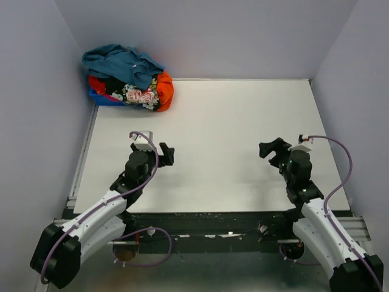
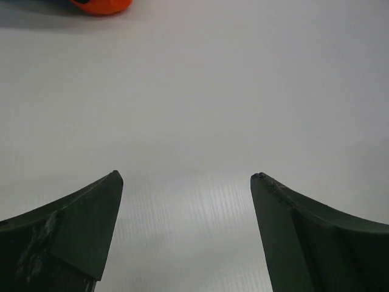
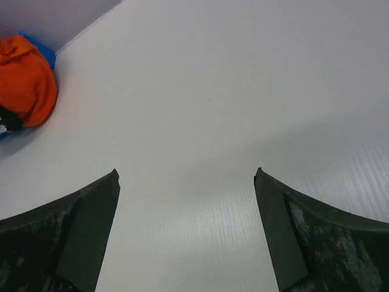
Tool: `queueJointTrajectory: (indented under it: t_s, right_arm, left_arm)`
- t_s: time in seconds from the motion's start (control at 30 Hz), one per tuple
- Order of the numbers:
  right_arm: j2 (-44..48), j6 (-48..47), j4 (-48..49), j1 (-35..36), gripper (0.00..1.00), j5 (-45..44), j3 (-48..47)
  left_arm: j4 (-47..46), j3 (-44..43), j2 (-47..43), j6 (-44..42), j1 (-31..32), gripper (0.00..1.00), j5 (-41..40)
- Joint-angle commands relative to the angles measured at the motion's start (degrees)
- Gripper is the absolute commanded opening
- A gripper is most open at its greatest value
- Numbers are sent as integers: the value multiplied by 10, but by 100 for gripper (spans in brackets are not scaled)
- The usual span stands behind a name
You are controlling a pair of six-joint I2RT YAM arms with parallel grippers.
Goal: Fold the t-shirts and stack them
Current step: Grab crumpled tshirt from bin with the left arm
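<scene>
The t-shirts lie crumpled in a heap at the far left corner. A dark teal-blue t-shirt is on top, an orange-red one hangs on the right side, and a black flowered one is at the front. The orange-red cloth also shows in the left wrist view and the right wrist view. My left gripper hovers open over bare table, well short of the heap. My right gripper is open too, far to the right, with nothing between its fingers.
A small blue bin holds the heap against the left wall. The white table is walled at the back and on both sides. A metal rail with cables runs along the near edge between the arm bases.
</scene>
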State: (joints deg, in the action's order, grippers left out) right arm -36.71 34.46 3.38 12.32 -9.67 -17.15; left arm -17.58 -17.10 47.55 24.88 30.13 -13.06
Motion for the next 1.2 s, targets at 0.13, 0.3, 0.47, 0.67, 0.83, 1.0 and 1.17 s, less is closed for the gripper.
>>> queueJointTrajectory:
  t_s: [0.13,0.3,0.47,0.67,0.83,1.0,1.17]
  right_arm:
    - [7,-1,-7,2,100,-9,3]
    - [10,8,-12,2,100,-11,2]
    - [13,15,-14,2,100,-11,4]
    - [5,18,-13,2,100,-19,5]
    - [-6,18,-14,2,100,-17,3]
    - [-6,18,-14,2,100,-25,4]
    - [-9,18,-7,2,99,-17,8]
  left_arm:
    - [0,-10,18,12,3,99,-11]
    - [18,-32,26,56,3,99,-28]
    - [83,-92,32,97,1,99,-109]
    - [193,-247,117,155,-105,99,-149]
    - [235,-400,232,178,-223,99,-86]
    - [282,-551,363,185,-263,99,-72]
    - [380,-740,519,194,-286,99,-54]
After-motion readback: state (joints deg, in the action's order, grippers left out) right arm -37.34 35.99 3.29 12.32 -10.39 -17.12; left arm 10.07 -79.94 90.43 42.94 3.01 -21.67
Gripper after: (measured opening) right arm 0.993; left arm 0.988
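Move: The blue t-shirt lies crumpled on top of the pile in the bin, about 40 cm ahead of the left hand, 18 cm to its left and some 8 cm below it. On the pile's near side the floral shirt is roughly 33 cm ahead, 11 cm left; the orange shirt hangs at the right end, about 35 cm ahead and 2 cm left, both some 13 cm below. From the right hand the blue t-shirt is about 40 cm ahead and 57 cm left. The blue t-shirt on the bin's pile is what the left hand heads for: after a brief dip of about 1 cm it sweeps forward, left and up together, then runs on almost level and mainly forward, some 30 cm in all. The wrist swings about 40 degrees counter-clockwise towards the pile; the fingers stay wide open and reach nothing yet. ##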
